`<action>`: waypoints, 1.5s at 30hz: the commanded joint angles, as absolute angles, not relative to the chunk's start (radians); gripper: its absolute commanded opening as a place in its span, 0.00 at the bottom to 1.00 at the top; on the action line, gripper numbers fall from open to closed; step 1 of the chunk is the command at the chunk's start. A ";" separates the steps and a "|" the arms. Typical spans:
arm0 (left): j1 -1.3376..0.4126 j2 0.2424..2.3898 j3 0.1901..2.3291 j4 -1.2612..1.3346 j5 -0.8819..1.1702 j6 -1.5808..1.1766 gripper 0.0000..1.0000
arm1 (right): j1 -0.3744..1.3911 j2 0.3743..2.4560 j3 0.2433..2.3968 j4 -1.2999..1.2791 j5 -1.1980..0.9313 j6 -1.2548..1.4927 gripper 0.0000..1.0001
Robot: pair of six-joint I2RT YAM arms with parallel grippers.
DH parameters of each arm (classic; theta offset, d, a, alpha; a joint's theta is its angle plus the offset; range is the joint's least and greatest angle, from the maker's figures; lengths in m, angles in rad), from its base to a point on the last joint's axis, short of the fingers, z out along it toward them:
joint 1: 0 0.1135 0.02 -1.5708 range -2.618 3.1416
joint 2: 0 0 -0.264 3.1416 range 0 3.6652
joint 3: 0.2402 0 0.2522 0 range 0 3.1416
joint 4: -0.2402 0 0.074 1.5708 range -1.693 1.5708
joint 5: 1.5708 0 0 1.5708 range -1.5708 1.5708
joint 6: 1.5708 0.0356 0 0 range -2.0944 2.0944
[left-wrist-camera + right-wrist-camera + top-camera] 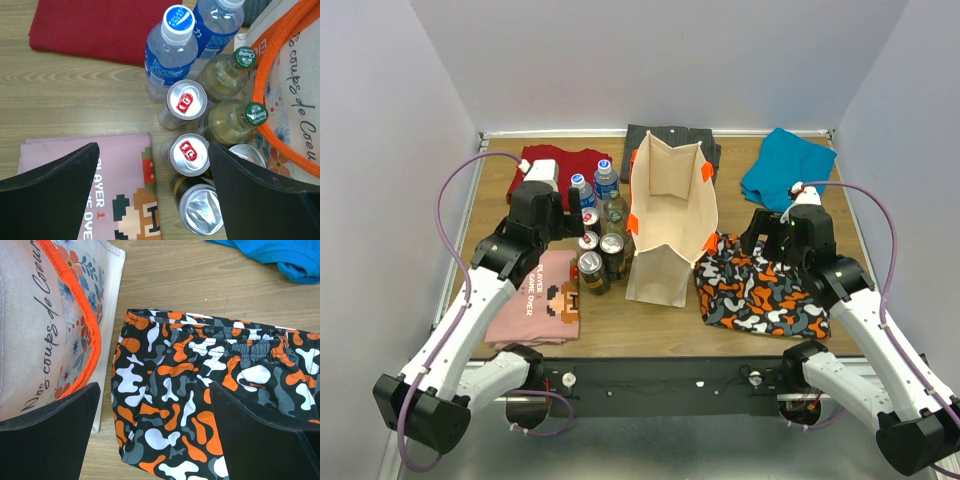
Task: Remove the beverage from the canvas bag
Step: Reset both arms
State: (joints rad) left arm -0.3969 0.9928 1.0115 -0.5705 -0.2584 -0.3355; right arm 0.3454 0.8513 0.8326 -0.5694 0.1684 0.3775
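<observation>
The beige canvas bag (665, 215) stands upright mid-table, mouth open; only bare fabric shows inside from above. Its printed side and orange handle appear in the left wrist view (295, 75) and the right wrist view (40, 330). Several beverages (600, 235) stand on the table against the bag's left side: two water bottles (172, 50), two green-capped glass bottles (227, 120) and several cans (189, 152). My left gripper (568, 222) (153, 150) hangs open just above and left of the cans, holding nothing. My right gripper (760, 235) (155, 387) is open over the camouflage shorts, right of the bag.
Folded clothes ring the bag: a pink pixel-print shirt (535, 300) near left, a red cloth (565, 170) far left, a dark grey cloth (670, 140) behind, a blue cloth (785, 170) far right, orange-black camouflage shorts (760, 290) near right. Walls enclose the table.
</observation>
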 commanded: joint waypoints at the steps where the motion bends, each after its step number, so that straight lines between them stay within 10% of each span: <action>1: -0.289 1.037 1.075 -0.548 -0.080 -0.278 0.99 | 0.345 0.856 0.824 -0.555 0.196 0.390 0.99; 16: -0.048 1.120 1.206 -0.633 0.308 -0.282 0.99 | 0.345 0.861 0.825 -0.561 0.242 0.391 0.99; 45: -0.044 1.029 1.233 -0.649 0.229 -0.252 0.99 | 0.345 0.923 0.830 -0.571 0.370 0.426 0.99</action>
State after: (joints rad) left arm -0.0479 1.0447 1.2434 -0.6342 0.2394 -0.2668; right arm 0.3454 0.9108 0.8326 -0.5705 0.2836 0.3969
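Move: To the left hand's right, about 5 cm over and 2 cm back, stands the middle red-topped can, some 14 cm below. The front black can is 7 cm right and 9 cm back, the nearer water bottle 3 cm right and 11 cm ahead, and the canvas bag 23 cm right and 2 cm back. From the right hand the same red-topped can lies about 34 cm left and 3 cm ahead, 11 cm below. Clearing the standing drinks with empty, wide-open fingers, the left hand drifts forward and left about 3 cm, then mostly climbs, ending some 7 cm higher and easing to a stop. Its left side rolls down about 10 degrees, with a slight clockwise turn. The open right hand creeps a couple of centimetres right and down, away from the bag and over the camouflage cloth. ##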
